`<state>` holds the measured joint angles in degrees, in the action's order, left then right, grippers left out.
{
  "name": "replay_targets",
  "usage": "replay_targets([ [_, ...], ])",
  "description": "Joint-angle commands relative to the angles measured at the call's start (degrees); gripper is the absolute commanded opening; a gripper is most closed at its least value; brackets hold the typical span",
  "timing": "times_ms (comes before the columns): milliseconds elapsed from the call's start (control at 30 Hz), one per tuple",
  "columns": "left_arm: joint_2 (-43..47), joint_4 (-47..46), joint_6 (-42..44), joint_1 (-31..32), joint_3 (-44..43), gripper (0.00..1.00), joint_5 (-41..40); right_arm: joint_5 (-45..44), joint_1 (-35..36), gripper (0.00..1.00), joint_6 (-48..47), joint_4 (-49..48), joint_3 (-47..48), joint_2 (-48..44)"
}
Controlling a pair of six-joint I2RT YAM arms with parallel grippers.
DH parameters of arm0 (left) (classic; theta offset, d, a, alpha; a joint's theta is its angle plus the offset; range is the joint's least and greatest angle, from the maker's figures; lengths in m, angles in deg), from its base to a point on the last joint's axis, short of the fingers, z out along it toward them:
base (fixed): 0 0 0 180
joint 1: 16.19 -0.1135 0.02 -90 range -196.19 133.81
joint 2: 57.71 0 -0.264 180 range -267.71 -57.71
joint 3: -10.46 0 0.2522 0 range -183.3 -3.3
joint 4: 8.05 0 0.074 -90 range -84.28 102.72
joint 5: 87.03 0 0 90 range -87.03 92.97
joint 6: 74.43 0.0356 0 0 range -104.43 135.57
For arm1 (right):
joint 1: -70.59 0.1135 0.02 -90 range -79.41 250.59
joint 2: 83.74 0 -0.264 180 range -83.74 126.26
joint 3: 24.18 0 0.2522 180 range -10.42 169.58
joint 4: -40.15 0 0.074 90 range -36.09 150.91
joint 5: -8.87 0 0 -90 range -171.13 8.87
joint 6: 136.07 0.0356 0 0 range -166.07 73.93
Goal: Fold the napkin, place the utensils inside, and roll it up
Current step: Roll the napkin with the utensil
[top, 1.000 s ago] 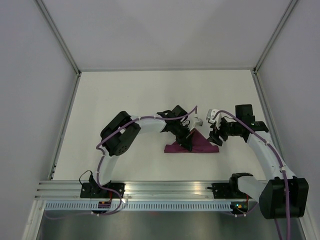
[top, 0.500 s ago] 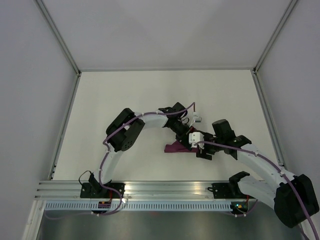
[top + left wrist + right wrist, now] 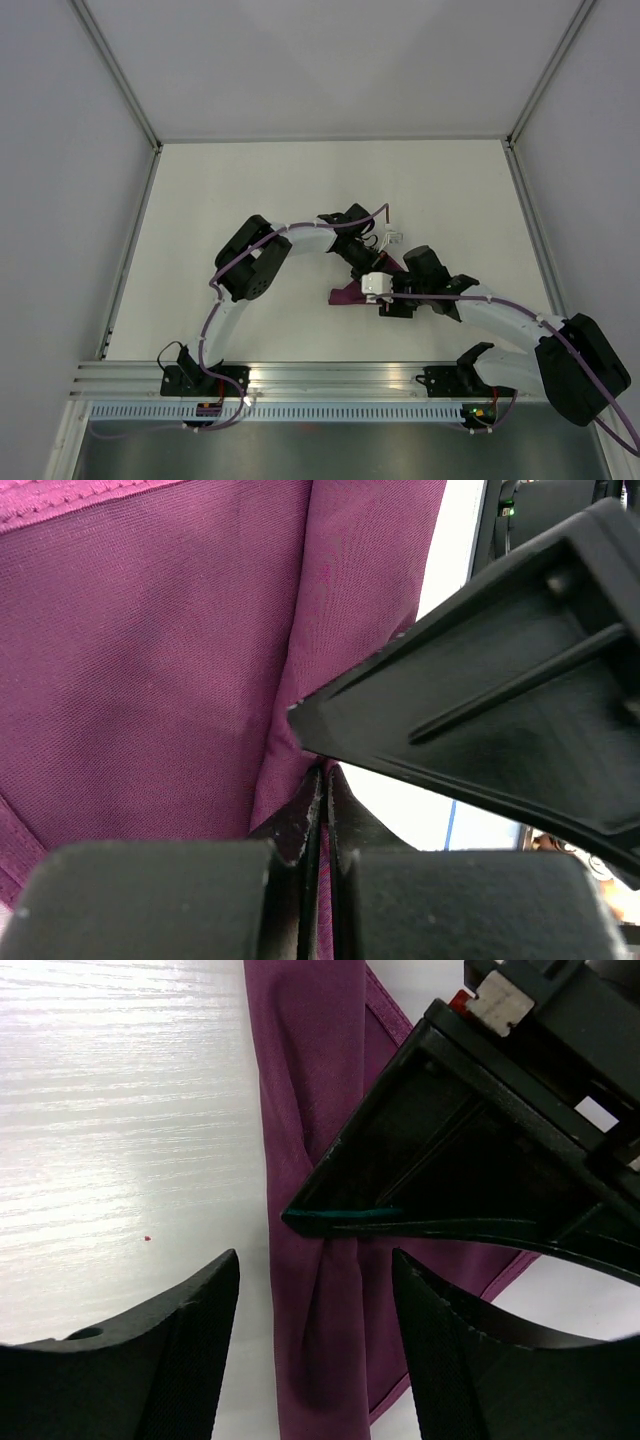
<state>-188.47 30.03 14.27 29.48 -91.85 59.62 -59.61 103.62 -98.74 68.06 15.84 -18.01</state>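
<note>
The purple napkin (image 3: 346, 295) lies folded into a triangle, its near edge rolled into a narrow band, near the middle of the table, mostly covered by both arms. My left gripper (image 3: 322, 798) is shut on a ridge of the napkin (image 3: 150, 660), with cloth showing between its pads. My right gripper (image 3: 315, 1260) is open and hangs just above the napkin (image 3: 330, 1360), one finger (image 3: 190, 1350) over the bare table and the other over the cloth's far side. The left gripper's black fingers (image 3: 440, 1180) pinch the fold right in front of it. In the top view the left gripper (image 3: 372, 268) and right gripper (image 3: 385, 300) nearly touch. The utensils are out of view.
The white table (image 3: 250, 190) is walled by pale panels at the left, back and right. A metal rail (image 3: 330, 378) with both arm bases runs along the near edge. A tiny red speck (image 3: 147, 1239) lies on the tabletop left of the napkin.
My right arm has swung in from the napkin's right side to its near edge, and its open jaws now straddle the fold. The left gripper has stayed shut on the cloth.
</note>
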Motion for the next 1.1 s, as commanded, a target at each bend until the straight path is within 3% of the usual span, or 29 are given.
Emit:
replay_targets([
  [0,-4.2,4.0,-0.4,-0.5,0.2,0.02,-8.1,-1.8,0.4,0.67,1.2,-3.9,-0.2,2.0],
  [100,-4.4,4.3,-0.4,-0.6,-0.3,0.02,-7.9,-1.7,0.4,0.59,1.4,-4.3,-0.2,3.7],
  [267,-4.7,5.0,-0.8,-1.4,-1.3,0.03,-7.5,-1.6,0.4,0.34,1.6,-3.3,0.7,5.4],
  [433,-2.6,4.0,-3.7,-2.6,-2.1,0.17,-7.6,1.1,-0.7,0.18,1.3,0.1,2.2,6.8],
  [467,-1.8,3.2,-4.9,-2.6,-1.9,0.26,-7.5,1.8,-1.0,0.17,1.2,0.7,2.9,7.6],
  [667,5.2,-4.2,-11.1,-4.1,-0.6,0.44,-8.1,9.7,-6.6,0.12,-2.7,9.5,9.2,14.2],
  [833,12.4,-12.3,-17.3,-6.4,3.8,0.46,-15.5,14.4,-10.6,0.1,-7.2,19.1,15.0,20.5],
  [967,21.7,-26.3,-25.1,-8.8,16.2,0.46,-27.9,17.1,-12.4,0.1,-10.1,25.1,20.5,27.1],
  [1067,30.5,-32.8,-26.3,-9.9,26.3,0.46,-37.3,19.0,-13.5,0.1,-12.1,30.2,24.0,31.9],
])
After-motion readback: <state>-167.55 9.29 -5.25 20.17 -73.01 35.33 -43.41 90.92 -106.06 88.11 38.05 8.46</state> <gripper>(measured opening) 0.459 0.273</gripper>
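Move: The rolled part of the napkin lies crosswise under both hands. Its middle is about 2 cm right of the left hand's shut fingertips, which are on it, and about 3 cm left of the right hand's open ones, level fore and aft and roughly 1 cm below each. The unrolled flap's middle is about 4 cm farther out than the roll's. The left fingertips sit some 5 cm left of the right hand. The right hand sinks about 1 cm with its fingers straddling the roll, pinches it, then carries it forward nearly 3 cm towards the flap while the wrist tips some 25 degrees forward to turn the roll over. Once the right grip is set, the left fingers open about halfway and let go, and that hand draws away forward, then also left and up, roughly 13 cm in all, quickening and swinging some 35 degrees counter-clockwise. ##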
